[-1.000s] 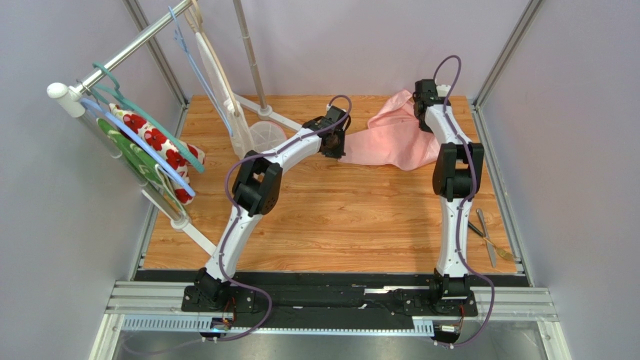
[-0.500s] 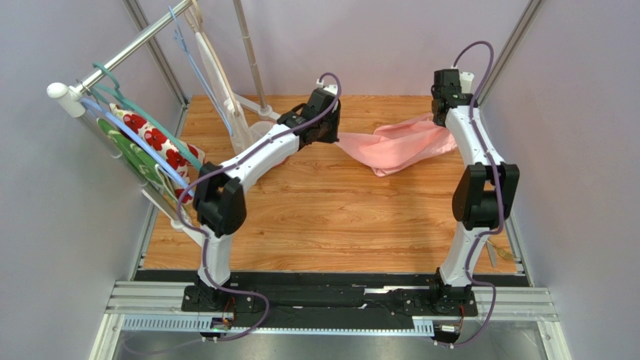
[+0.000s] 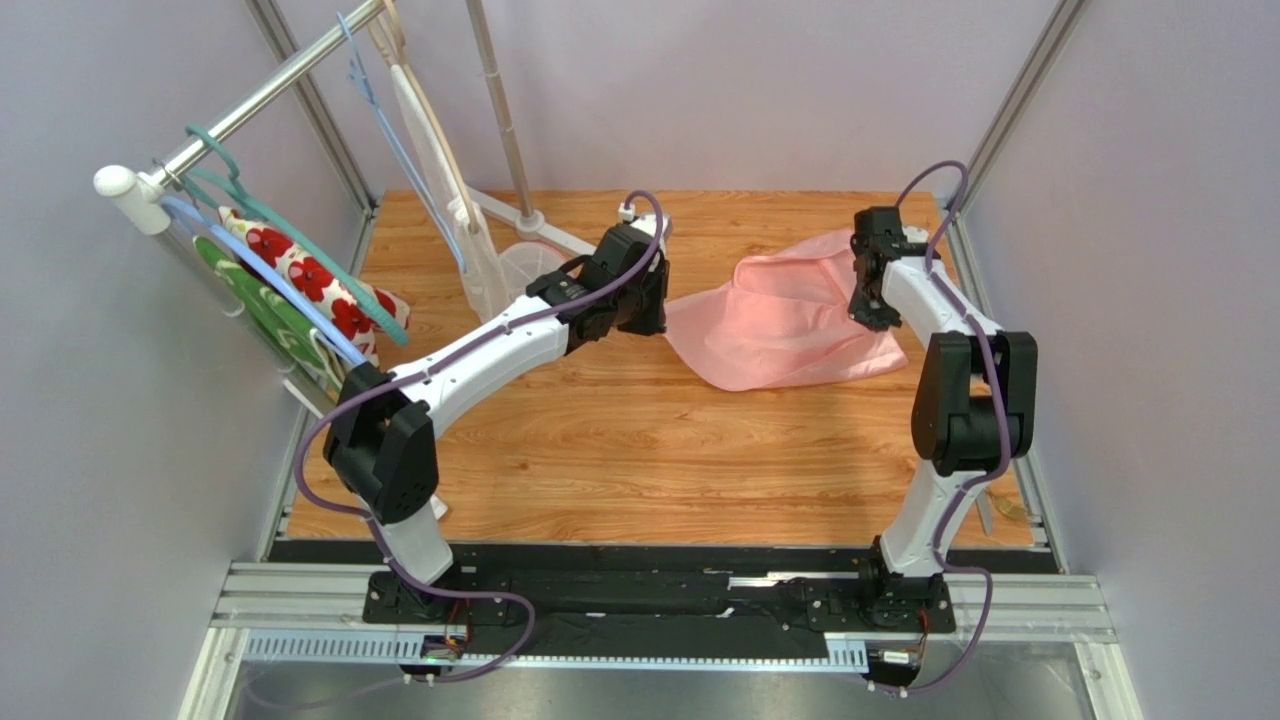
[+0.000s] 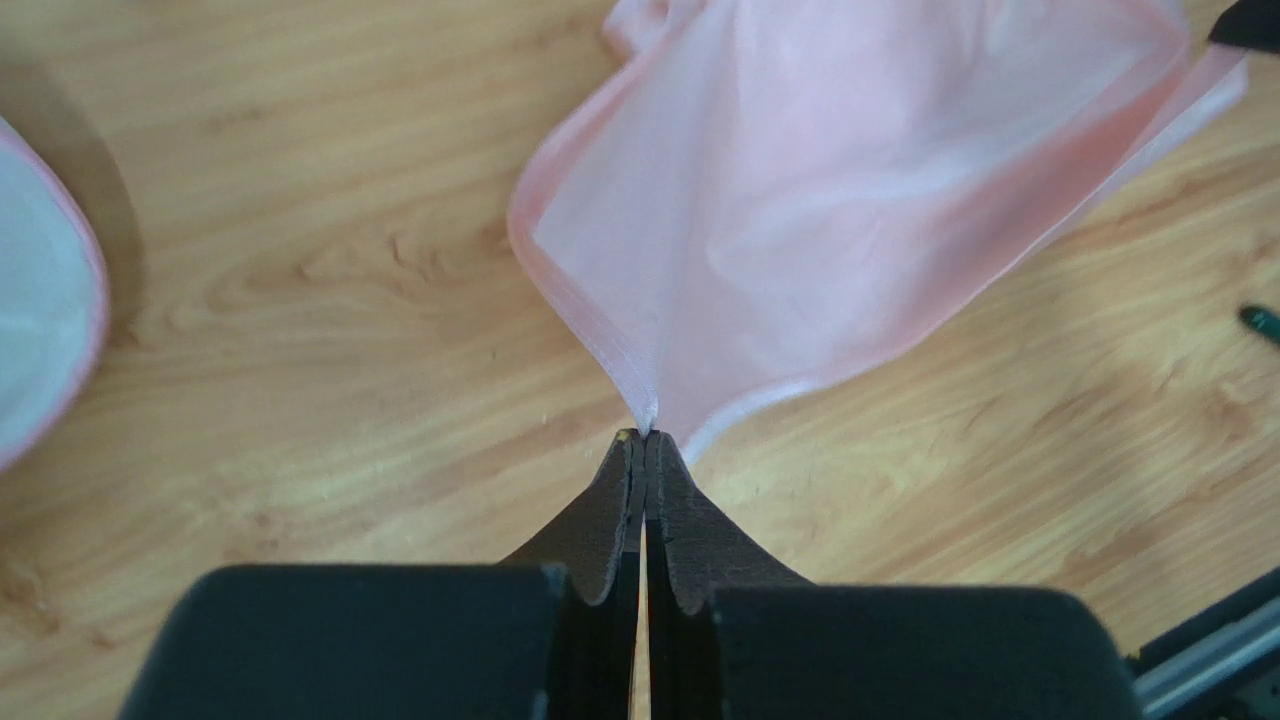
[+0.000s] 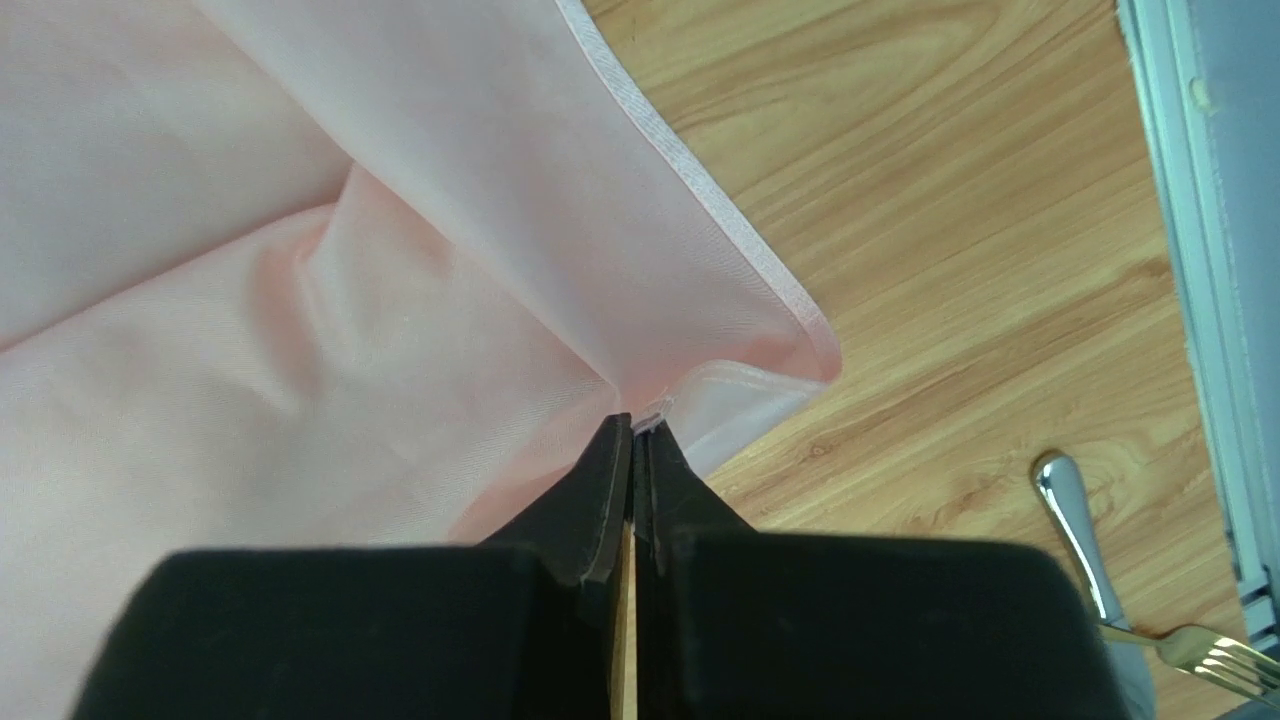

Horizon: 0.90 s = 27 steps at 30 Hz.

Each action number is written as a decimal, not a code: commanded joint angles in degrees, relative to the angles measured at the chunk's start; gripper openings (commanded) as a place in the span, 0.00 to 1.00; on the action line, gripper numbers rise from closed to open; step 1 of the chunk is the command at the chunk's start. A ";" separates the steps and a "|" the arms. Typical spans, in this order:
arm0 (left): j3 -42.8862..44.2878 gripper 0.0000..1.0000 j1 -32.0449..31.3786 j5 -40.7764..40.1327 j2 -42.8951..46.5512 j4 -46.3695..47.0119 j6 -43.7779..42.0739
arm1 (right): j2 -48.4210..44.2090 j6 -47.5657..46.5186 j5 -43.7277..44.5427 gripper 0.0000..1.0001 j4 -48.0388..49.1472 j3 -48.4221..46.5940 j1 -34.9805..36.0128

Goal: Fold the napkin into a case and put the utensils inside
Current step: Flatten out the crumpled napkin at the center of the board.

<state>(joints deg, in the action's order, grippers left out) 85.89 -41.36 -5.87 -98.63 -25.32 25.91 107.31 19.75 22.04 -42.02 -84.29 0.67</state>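
Observation:
The pink napkin (image 3: 781,315) hangs stretched between my two grippers over the far right of the wooden table (image 3: 646,435), its lower edge sagging toward the wood. My left gripper (image 3: 658,311) is shut on the napkin's left corner; the left wrist view shows the hem pinched at the gripper (image 4: 643,435), with the napkin (image 4: 842,195) fanning out beyond. My right gripper (image 3: 867,312) is shut on the right corner, pinched at the gripper (image 5: 634,423) beside the folded napkin (image 5: 301,300). Two utensils lie near the right rail: a silver handle (image 5: 1070,518) and a yellowish fork (image 5: 1210,648).
A clothes rack (image 3: 226,128) with hangers stands at the left, carrying a white cloth with red flowers (image 3: 301,273) and a green cloth (image 3: 263,318). Its pole and feet (image 3: 511,180) reach onto the far table. A pale round item (image 3: 529,270) lies behind the left arm. Metal frame rails (image 3: 1004,390) border the table.
Both grippers closed on the napkin's corners, lifted it taut off the table, then brought it nearer. The cloth now spreads wider between them.

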 commanded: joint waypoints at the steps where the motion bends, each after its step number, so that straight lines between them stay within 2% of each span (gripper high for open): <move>1: -2.47 0.00 0.06 3.58 1.25 1.06 3.79 | -5.34 4.33 0.81 0.00 2.73 6.05 -0.05; 4: -3.53 0.00 -0.03 4.37 1.77 0.98 4.85 | -9.30 4.51 0.98 0.00 3.96 12.56 -0.14; 7: -3.45 0.00 -0.12 3.85 4.92 1.15 4.76 | -17.55 4.07 2.65 0.00 7.74 18.61 -0.14; 11: -1.43 0.00 -0.12 4.11 11.08 1.24 3.01 | -30.82 4.95 1.95 0.00 5.47 18.20 -0.23; 16: 2.70 0.00 -0.47 7.88 20.21 3.25 -2.61 | -46.12 5.39 1.69 0.00 -2.09 11.79 -0.14; 20: 6.13 0.00 -0.47 15.34 26.90 2.91 -7.36 | -56.84 3.29 0.20 0.00 -5.79 3.55 -0.14; 25: 9.12 0.00 -0.56 28.59 35.42 4.58 -7.54 | -67.20 0.30 -4.01 0.00 -10.97 -6.57 -0.14; 27: 11.31 0.00 -0.56 30.82 37.19 4.23 -7.02 | -69.94 -0.15 -7.27 0.00 -10.89 -9.91 -0.14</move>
<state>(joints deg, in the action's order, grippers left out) 93.34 -41.63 14.37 -64.75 -22.63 20.49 42.04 22.24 20.05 -49.08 -88.03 0.67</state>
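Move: Each hand already pinches the napkin. Its middle lies some 8 cm ahead, 16 cm right and 16 cm below my left hand, and about 3 cm ahead, 13 cm left and 6 cm below my right. The board's centre is roughly 8 cm ahead, 2 cm left and 17 cm below my left hand. The round disc is about 16 cm ahead and 21 cm left of it, 15 cm lower. The utensils lie some 18 cm back, 12 cm right and 8 cm below my right hand. Keeping both grips shut on the napkin, I ease back with a small dip, then sweep both hands steeply up and back, away from the board. My left hand rises about 30 cm, drawing back half as far and slightly left; my right climbs nearly 40 cm and draws back some 20. Both wrists tip fingers-up, the right by some 60 degrees to about level. ##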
